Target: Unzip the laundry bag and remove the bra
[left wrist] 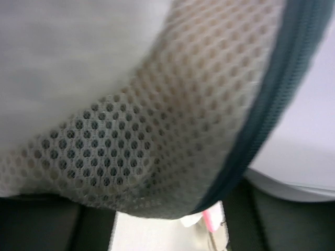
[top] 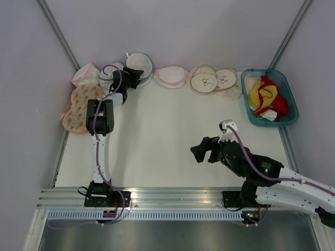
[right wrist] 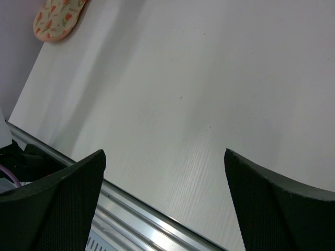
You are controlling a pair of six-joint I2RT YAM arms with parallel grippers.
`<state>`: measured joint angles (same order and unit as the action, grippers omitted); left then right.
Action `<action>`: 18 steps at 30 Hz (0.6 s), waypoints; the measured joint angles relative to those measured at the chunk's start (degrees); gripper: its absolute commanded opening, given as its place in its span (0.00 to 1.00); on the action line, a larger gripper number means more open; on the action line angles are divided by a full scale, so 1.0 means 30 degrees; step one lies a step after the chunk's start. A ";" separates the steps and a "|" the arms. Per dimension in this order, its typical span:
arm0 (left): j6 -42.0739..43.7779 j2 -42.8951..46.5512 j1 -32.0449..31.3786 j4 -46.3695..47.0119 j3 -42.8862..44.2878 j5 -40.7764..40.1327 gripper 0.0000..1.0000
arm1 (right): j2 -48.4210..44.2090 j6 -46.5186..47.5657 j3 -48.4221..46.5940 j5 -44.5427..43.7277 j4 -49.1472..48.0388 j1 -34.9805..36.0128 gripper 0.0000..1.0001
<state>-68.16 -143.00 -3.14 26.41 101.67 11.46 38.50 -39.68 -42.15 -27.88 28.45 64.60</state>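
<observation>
The round white mesh laundry bag (top: 140, 65) with dark blue-grey zipper trim stands at the back left. My left gripper (top: 134, 78) is right against its near side. In the left wrist view the bag's mesh (left wrist: 157, 115) and zipper trim (left wrist: 272, 104) fill the frame, and a beige tint shows through the mesh. The left gripper (left wrist: 162, 227) has its dark fingers (left wrist: 42, 225) wide apart below the bag, with table and a pink-and-white piece showing between them. The bra itself does not show clearly. My right gripper (top: 203, 149) is open and empty over bare table, as its wrist view (right wrist: 165, 172) also shows.
A flatter dark-trimmed mesh bag (top: 109, 73) lies left of the gripper. A pink-trimmed bag (top: 171, 76) and round beige padded pieces (top: 209, 79) lie along the back. Floral items (top: 78, 107) sit at the left wall. A blue basket (top: 287, 91) holds red and yellow garments.
</observation>
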 measured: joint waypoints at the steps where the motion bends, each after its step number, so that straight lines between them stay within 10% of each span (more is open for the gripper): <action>1: 0.0022 -0.0007 -0.0029 -0.0109 0.0189 0.0138 0.51 | -0.0102 -0.0087 0.0255 0.0153 -0.0153 0.0000 0.98; 7: 0.0007 0.0452 -0.0124 0.0874 0.0117 0.1246 0.02 | -0.0845 -0.0299 0.1297 0.0707 -0.0299 0.0000 0.98; 18: 0.0036 0.9457 -0.0160 0.3840 -1.3806 0.3264 0.02 | -0.0721 0.0605 0.0707 0.0488 -0.0437 0.0000 0.98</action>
<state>-68.05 -114.63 -3.62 37.93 60.25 21.26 36.34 -37.87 -40.03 -26.41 27.14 64.60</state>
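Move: The blue-rimmed laundry bag stands right at the left hand, its middle about 5 cm ahead, straight in line and roughly level, with its zipped edge between the open fingers. A second blue-rimmed bag stands some 12 cm to the hand's left and 3 cm ahead; the flat pink-rimmed bag lies about 16 cm to its right, 3 cm ahead and slightly lower. From the right hand the first bag lies roughly 53 cm ahead, 29 cm left and 13 cm below. The left fingers shut on the zipped edge of the blue-rimmed bag and pinch it as the hand rises about 3 cm. Keeping that pinch, the hand then draws the bag straight back out of the row towards the robot by some 15 cm, gathering speed, the wrist swinging about 10 degrees clockwise. ##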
